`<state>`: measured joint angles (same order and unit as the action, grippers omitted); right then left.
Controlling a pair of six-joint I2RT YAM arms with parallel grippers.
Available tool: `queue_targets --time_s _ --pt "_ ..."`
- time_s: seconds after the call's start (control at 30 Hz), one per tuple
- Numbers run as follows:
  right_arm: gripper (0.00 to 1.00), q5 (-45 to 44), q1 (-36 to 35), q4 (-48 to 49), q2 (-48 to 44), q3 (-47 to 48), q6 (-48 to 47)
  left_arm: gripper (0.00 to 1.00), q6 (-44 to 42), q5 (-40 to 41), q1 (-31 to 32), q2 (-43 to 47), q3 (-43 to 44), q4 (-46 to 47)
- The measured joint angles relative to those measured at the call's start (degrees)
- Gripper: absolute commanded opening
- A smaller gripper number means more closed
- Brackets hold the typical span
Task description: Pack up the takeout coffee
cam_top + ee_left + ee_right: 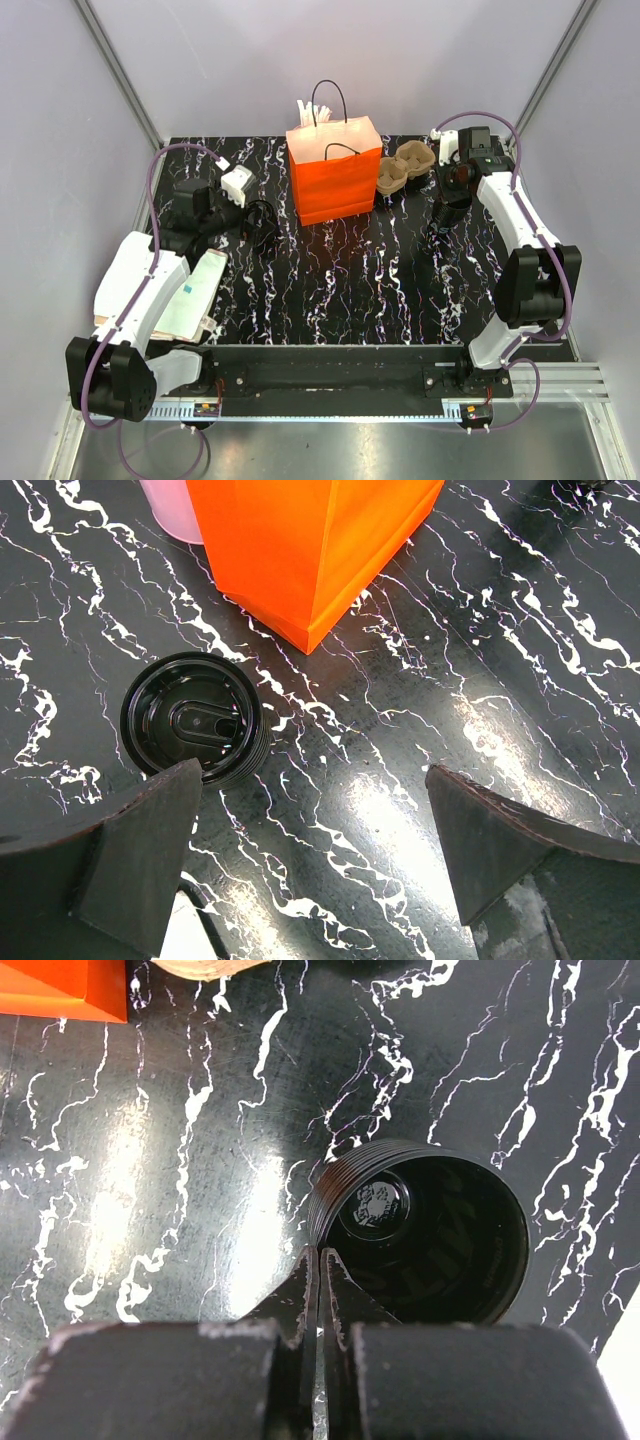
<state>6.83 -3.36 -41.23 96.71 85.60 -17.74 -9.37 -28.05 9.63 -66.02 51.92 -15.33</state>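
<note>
The takeout coffee does not show as a separate cup. A tall stack of black cups (430, 1235) stands open-topped at the right (437, 235). My right gripper (322, 1252) is above it (450, 198), its fingers pressed together on the near-left rim of the stack, one outside and one inside. A squat black ringed stack of lids (193, 717) lies left of the orange paper bag (335, 170) (310, 550). My left gripper (312, 775) hovers over the table beside the lids (245, 215), open wide with nothing between its fingers.
A brown cardboard cup carrier (405, 165) sits right of the bag, behind the cup stack. The bag stands upright with its black handles up and white items in a pink cup behind it. A pale flat packet (190, 295) lies under the left arm.
</note>
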Motion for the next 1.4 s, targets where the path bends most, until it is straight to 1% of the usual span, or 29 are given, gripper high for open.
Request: queue_targets --time_s 0.57,0.83,1.07,1.4 --pt "0.0 -2.03 0.0 1.09 -1.42 0.0 -0.26 0.99 0.04 -0.02 -0.15 0.42 -0.02 0.02" --pt "0.0 -5.38 -0.74 1.16 -2.16 0.44 -0.72 0.99 0.24 -0.02 -0.22 0.42 -0.04 0.04" --pt "0.0 -8.44 -2.21 1.14 -3.93 1.79 -1.55 0.99 0.26 -0.04 -0.26 0.79 -0.76 0.46" --pt "0.0 -14.08 -5.03 1.27 -4.11 2.86 -3.74 0.99 0.28 -0.04 -0.26 0.96 -0.94 0.44"
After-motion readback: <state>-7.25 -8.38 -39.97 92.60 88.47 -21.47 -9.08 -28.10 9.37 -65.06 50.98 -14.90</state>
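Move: The right gripper is already shut on the near-left rim of the nested black cup stack; the stack's middle is about 4 cm to its right, 1 cm ahead and 7 cm down. The brown cup carrier sits some 9 cm ahead and 8 cm to the left of this hand, about 11 cm lower, and the orange bag roughly 23 cm left and 5 cm ahead. From the idle left hand the stack is about 47 cm right, 7 cm ahead and 8 cm down. Keep the right fingers pinched on the top cup's rim and draw that cup up out of the stack, about 5 cm in all: ease up slowly with a slight shift to the right, then pull faster. Tilt the wrist some 15 degrees as you go, fingertips swinging forward and the hand's left side dipping. ##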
